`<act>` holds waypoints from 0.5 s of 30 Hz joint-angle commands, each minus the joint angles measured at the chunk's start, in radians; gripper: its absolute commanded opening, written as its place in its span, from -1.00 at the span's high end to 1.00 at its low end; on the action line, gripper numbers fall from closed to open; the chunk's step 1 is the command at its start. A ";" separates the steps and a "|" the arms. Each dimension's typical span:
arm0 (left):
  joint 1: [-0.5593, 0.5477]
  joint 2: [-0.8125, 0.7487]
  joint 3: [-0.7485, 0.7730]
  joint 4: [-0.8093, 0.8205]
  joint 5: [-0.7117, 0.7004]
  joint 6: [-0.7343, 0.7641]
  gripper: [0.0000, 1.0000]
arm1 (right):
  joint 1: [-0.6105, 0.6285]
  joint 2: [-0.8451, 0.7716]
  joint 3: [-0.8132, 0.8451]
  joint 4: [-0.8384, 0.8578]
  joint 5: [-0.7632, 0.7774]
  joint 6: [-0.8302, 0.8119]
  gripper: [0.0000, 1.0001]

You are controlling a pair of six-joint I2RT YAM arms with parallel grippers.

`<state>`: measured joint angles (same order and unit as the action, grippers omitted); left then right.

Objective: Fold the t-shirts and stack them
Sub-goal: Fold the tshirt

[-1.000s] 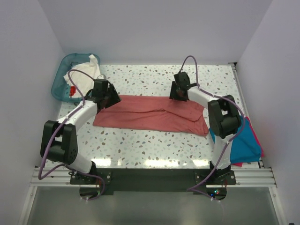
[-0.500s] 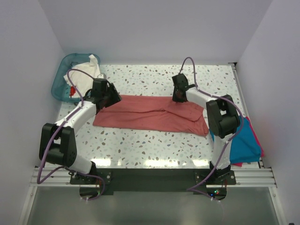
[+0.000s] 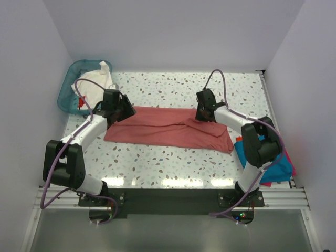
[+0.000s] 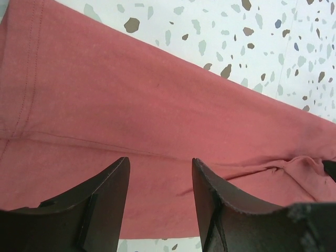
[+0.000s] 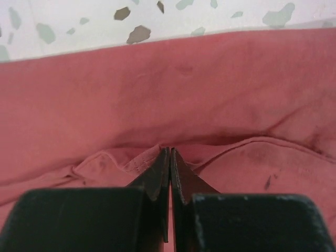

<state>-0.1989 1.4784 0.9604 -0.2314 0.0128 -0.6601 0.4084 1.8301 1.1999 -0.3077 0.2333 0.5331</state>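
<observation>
A salmon-red t-shirt (image 3: 168, 128) lies spread lengthwise across the middle of the table, partly folded. My left gripper (image 3: 126, 111) hovers over its left end, open, with cloth showing between the fingers (image 4: 160, 163) and nothing pinched. My right gripper (image 3: 202, 116) is down on the shirt's upper right part. In the right wrist view its jaws (image 5: 169, 151) are shut, and a raised hemmed fold of the salmon-red cloth (image 5: 184, 94) is pinched at their tips. A white t-shirt (image 3: 94, 84) lies crumpled in the basket. Folded teal-blue (image 3: 273, 163) and pinkish-red (image 3: 287, 155) t-shirts are stacked at the right edge.
A teal plastic basket (image 3: 67, 89) stands at the back left corner. White walls close in the speckled table (image 3: 157, 163) on the left, back and right. The right arm's elbow hangs over the folded stack.
My right gripper has closed from open onto a fold of the salmon-red shirt and shifted slightly right and nearer. The left gripper has stayed open in place.
</observation>
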 commanded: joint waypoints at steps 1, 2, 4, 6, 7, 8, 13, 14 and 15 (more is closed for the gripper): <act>0.000 -0.038 -0.011 0.004 0.007 0.025 -0.11 | 0.052 -0.136 -0.058 0.053 0.004 0.042 1.00; 0.000 -0.036 -0.012 0.004 0.012 0.024 -0.11 | 0.064 -0.158 -0.097 0.065 0.012 0.053 1.00; 0.000 -0.035 -0.017 0.007 0.015 0.024 -0.11 | 0.105 -0.207 -0.141 0.079 0.020 0.070 1.00; 0.000 -0.033 -0.022 0.010 0.021 0.022 -0.11 | 0.141 -0.235 -0.204 0.090 0.053 0.096 1.00; -0.002 -0.032 -0.025 0.010 0.024 0.022 -0.11 | 0.177 -0.248 -0.227 0.105 0.066 0.106 1.00; 0.000 -0.032 -0.029 0.012 0.026 0.022 -0.11 | 0.197 -0.271 -0.276 0.114 0.081 0.131 1.00; 0.000 -0.024 -0.045 0.021 0.042 0.017 -0.11 | 0.332 -0.319 -0.398 0.203 0.199 0.176 1.00; 0.000 -0.024 -0.048 0.024 0.049 0.017 -0.11 | 0.340 -0.324 -0.417 0.208 0.207 0.179 1.00; 0.000 -0.024 -0.049 0.026 0.049 0.016 -0.11 | 0.342 -0.330 -0.422 0.208 0.212 0.180 0.93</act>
<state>-0.1989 1.4719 0.9222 -0.2321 0.0368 -0.6605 0.7322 1.5497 0.8013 -0.1932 0.3431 0.6647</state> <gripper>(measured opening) 0.554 0.026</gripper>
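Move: The right hand already pinches a piece of the red t-shirt's sleeve. The near edge it is being taken to is about 13 cm back, 5 cm left and 3 cm below. The shirt's far edge is some 5 cm straight ahead of the hand, its right near corner about 15 cm back and 13 cm right, both about 3 cm lower. From the left hand, that place on the near edge is roughly 11 cm back, 23 cm right and 9 cm below. Keeping its pinch on the sleeve cloth, the right hand carries it back about 12 cm and some 5 cm left, over the folded shirt towards the near edge. It first lifts 2 to 3 cm, then sinks about 4 cm, turning roughly 10 degrees counter-clockwise as it goes, fingers staying shut. ##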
